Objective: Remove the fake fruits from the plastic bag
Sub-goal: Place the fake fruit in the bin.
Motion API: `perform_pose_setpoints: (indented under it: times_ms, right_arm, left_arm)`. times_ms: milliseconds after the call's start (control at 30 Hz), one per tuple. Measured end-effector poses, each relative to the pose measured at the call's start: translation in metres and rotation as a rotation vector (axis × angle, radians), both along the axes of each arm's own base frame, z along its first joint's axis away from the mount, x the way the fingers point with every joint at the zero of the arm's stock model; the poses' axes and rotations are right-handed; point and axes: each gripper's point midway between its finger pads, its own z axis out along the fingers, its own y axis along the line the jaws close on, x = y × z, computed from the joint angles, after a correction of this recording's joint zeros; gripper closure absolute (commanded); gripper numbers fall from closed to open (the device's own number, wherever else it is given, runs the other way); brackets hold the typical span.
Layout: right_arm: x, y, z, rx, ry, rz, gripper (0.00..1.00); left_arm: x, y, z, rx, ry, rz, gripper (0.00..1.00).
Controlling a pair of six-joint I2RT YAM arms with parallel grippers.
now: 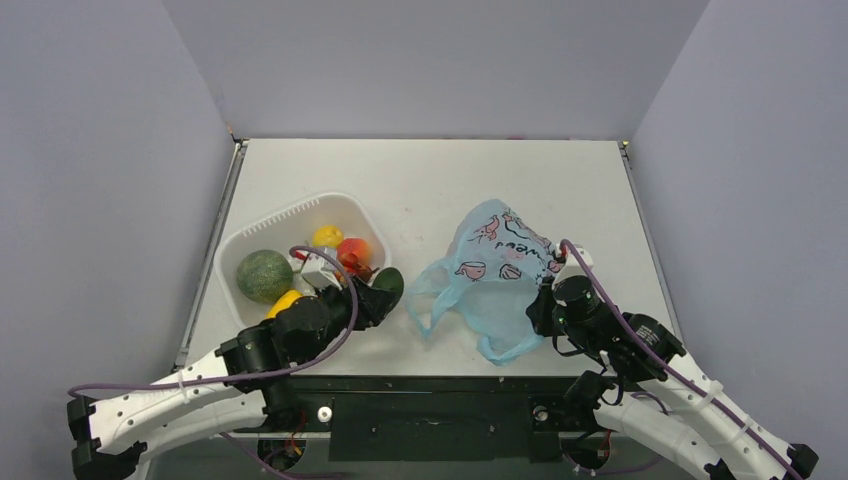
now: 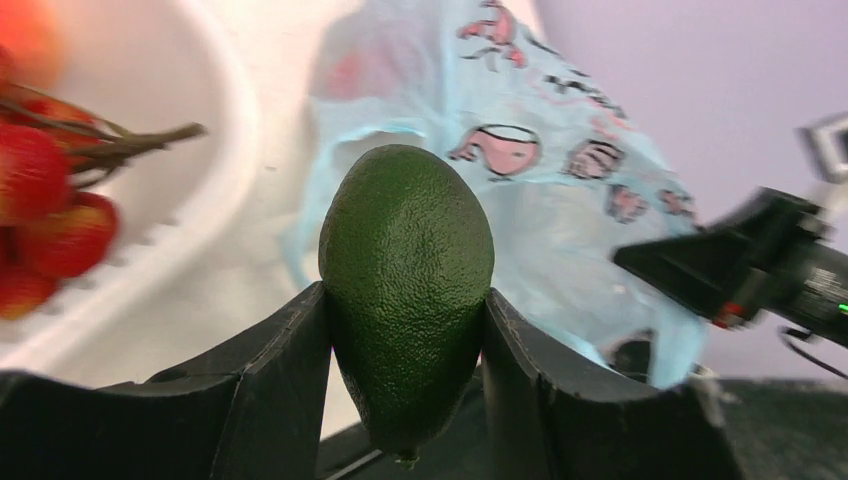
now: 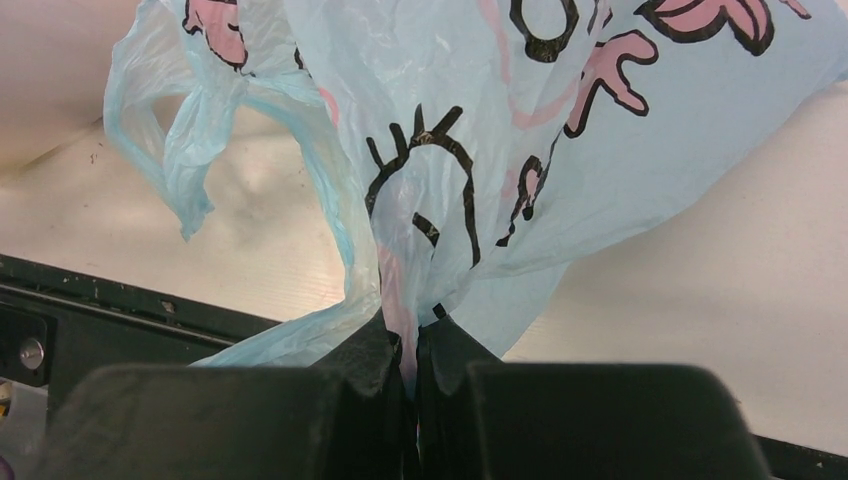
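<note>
My left gripper (image 2: pixel 405 302) is shut on a dark green oblong fake fruit (image 2: pixel 405 270), its narrow end pointing down between the fingers. From above, that fruit (image 1: pixel 388 284) hangs at the right rim of the white tub, with the left gripper (image 1: pixel 374 297) behind it. A red berry cluster (image 2: pixel 45 215) and a red apple (image 1: pixel 352 250) lie in the tub. The light-blue plastic bag (image 1: pixel 490 272) with pink prints is partly lifted off the table. My right gripper (image 3: pixel 412 340) is shut on a pinch of the bag (image 3: pixel 480 130). Whatever the bag holds is hidden.
The white slotted tub (image 1: pixel 290 215) at the left also holds a large green melon (image 1: pixel 264 275) and yellow pieces (image 1: pixel 326 237). The right arm (image 2: pixel 760 260) stands to the right of the bag. The table's black front edge (image 3: pixel 120 300) runs just below the bag.
</note>
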Motion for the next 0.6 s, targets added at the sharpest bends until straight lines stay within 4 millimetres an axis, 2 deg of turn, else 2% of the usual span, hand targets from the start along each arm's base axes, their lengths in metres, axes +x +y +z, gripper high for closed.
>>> perform_pose_setpoints:
  times_ms: [133,200,333,600]
  right_arm:
    - [-0.004,0.004,-0.002,0.006,0.004,0.029,1.00]
    - [-0.006,0.007,-0.003,0.007,0.006,0.051,1.00]
    - [-0.013,0.014,-0.005,0.007,0.012,0.100,1.00]
    - [-0.025,0.028,-0.014,-0.026,0.046,0.196,1.00]
  left_arm:
    - [0.020,0.020,-0.012,0.219,0.022,0.087,1.00]
    - [0.033,0.023,-0.007,0.304,0.026,0.128,1.00]
    - [0.063,0.037,-0.004,0.384,0.041,0.227,1.00]
    - [0.135,0.089,-0.003,0.461,0.125,0.410,0.99]
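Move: The left hand holds the green avocado; the middle of the bin lies about 13 cm ahead of it, 21 cm to its left and 16 cm below. Similarly low lie the tomatoes, 10 cm ahead and 11 cm left, the peach, 16 cm ahead and 9 cm left, and the watermelon, some 10 cm ahead and 30 cm left. From the right hand the bin is about 14 cm ahead, 56 cm left and 11 cm below. With the avocado still pinched between its fingers, the left hand swings forward and left, about 16 cm in all at nearly constant height, towards the bin and over its right side; the wrist rolls its left side up and turns some 25 degrees counter-clockwise, fingers dipping. The right hand, still gripping the bag, draws it about 4 cm back and left, sinking slightly. ##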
